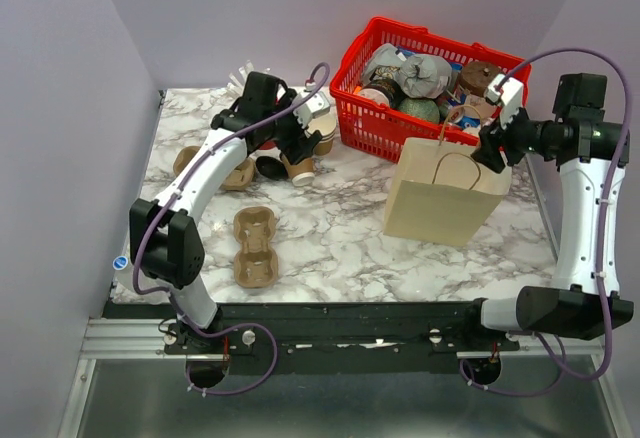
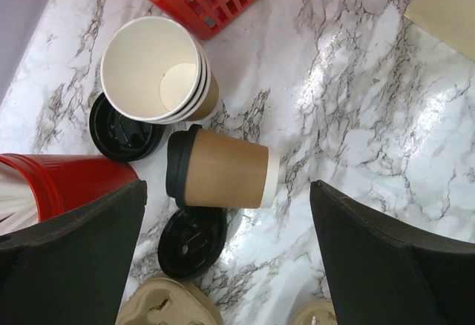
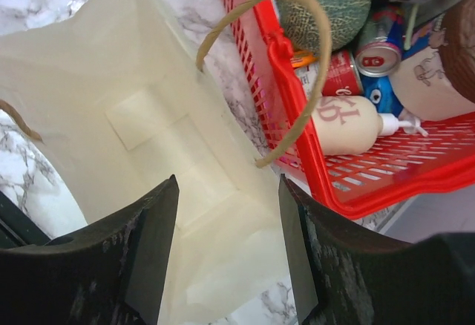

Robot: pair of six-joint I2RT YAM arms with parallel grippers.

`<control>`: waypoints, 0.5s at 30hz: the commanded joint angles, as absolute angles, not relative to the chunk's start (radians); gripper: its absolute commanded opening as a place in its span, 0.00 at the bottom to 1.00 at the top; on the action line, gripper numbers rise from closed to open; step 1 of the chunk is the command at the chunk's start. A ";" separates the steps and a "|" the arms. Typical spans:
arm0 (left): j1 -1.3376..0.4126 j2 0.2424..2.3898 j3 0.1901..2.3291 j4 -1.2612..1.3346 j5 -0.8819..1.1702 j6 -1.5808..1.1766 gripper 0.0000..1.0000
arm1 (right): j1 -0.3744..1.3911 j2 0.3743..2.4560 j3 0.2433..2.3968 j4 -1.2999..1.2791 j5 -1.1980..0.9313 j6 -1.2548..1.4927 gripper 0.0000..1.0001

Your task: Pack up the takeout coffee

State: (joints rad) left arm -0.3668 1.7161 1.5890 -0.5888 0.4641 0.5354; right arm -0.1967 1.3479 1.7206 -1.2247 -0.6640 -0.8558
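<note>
The brown kraft takeout coffee cup (image 2: 223, 169) lies on its side on the marble table, with a black lid on its left end and a pale band on its right end. It also shows in the top view (image 1: 298, 168). My left gripper (image 2: 228, 191) hovers above it, open and empty, with its fingers (image 2: 82, 251) wide on both sides; in the top view the left gripper (image 1: 298, 140) is just behind the cup. My right gripper (image 3: 228, 184) is open over the mouth of the upright beige paper bag (image 3: 171, 139), at the bag's (image 1: 445, 193) upper right corner (image 1: 492, 148).
A stack of cream cups (image 2: 152, 69), two loose black lids (image 2: 122, 128) (image 2: 191, 242), and a red cup of straws (image 2: 59, 184) crowd the coffee cup. Pulp cup carriers (image 1: 255, 246) (image 1: 215, 168) lie on the left. The red basket (image 1: 362, 128) of groceries stands behind the bag.
</note>
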 commanded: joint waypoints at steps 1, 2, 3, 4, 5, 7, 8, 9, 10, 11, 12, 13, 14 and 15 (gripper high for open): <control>-0.364 1.693 1.545 -0.548 0.393 0.473 0.98 | -0.202 1.331 1.694 -1.253 -0.721 -0.936 0.65; -0.357 1.710 1.566 -0.543 0.384 0.453 0.98 | -0.202 1.333 1.695 -1.258 -0.726 -0.936 0.65; -0.351 1.721 1.580 -0.551 0.380 0.436 0.98 | -0.202 1.332 1.695 -1.262 -0.726 -0.937 0.65; -0.345 1.735 1.598 -0.560 0.379 0.399 0.99 | -0.202 1.331 1.694 -1.264 -0.726 -0.940 0.66; -0.325 1.767 1.641 -0.590 0.383 0.385 0.98 | -0.202 1.333 1.694 -1.272 -0.726 -0.943 0.66; -0.305 1.798 1.680 -0.617 0.411 0.352 0.98 | -0.202 1.328 1.684 -1.270 -0.729 -0.943 0.66; -0.293 1.819 1.699 -0.624 0.420 0.339 0.98 | -0.202 1.325 1.680 -1.263 -0.736 -0.939 0.66; -0.275 1.830 1.704 -0.624 0.423 0.331 0.98 | -0.202 1.322 1.665 -1.256 -0.741 -0.919 0.66; -0.269 1.839 1.707 -0.621 0.423 0.327 0.98 | -0.202 1.319 1.657 -1.247 -0.745 -0.907 0.66; -0.265 1.851 1.707 -0.611 0.425 0.318 0.98 | -0.204 1.312 1.645 -1.226 -0.752 -0.893 0.66; -0.262 1.859 1.706 -0.604 0.428 0.318 0.99 | -0.203 1.305 1.634 -1.215 -0.753 -0.870 0.66; -0.262 1.868 1.707 -0.600 0.433 0.322 0.98 | -0.202 1.302 1.611 -1.206 -0.753 -0.862 0.66; -0.262 1.890 1.716 -0.595 0.440 0.333 0.99 | -0.202 1.295 1.603 -1.197 -0.758 -0.858 0.67; -0.262 1.904 1.724 -0.595 0.448 0.339 0.98 | -0.202 1.292 1.595 -1.192 -0.759 -0.856 0.67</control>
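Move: The lidded coffee cup lies on its side almost under the open left gripper, about 3 cm ahead, 1 cm right and roughly 14 cm below. A loose black lid, propped aslant, lies some 7 cm to the cup's left and 2 cm nearer the base. The stacked paper cups stand about 6 cm beyond the cup and 5 cm to its right; the straw holder is about 8 cm beyond and 9 cm left of it. From the right hand the cup lies about 13 cm ahead, 38 cm left, 25 cm below. Swing the left gripper forward and to the left, about 6 cm over the table, lowering it a little as you go, above the fallen coffee cup. Turn the wrist about 15 degrees counter-clockwise and tip the fingers somewhat further down, keeping them wide open and off the cup. Let the right hand merely ease down a touch by the paper bag. ##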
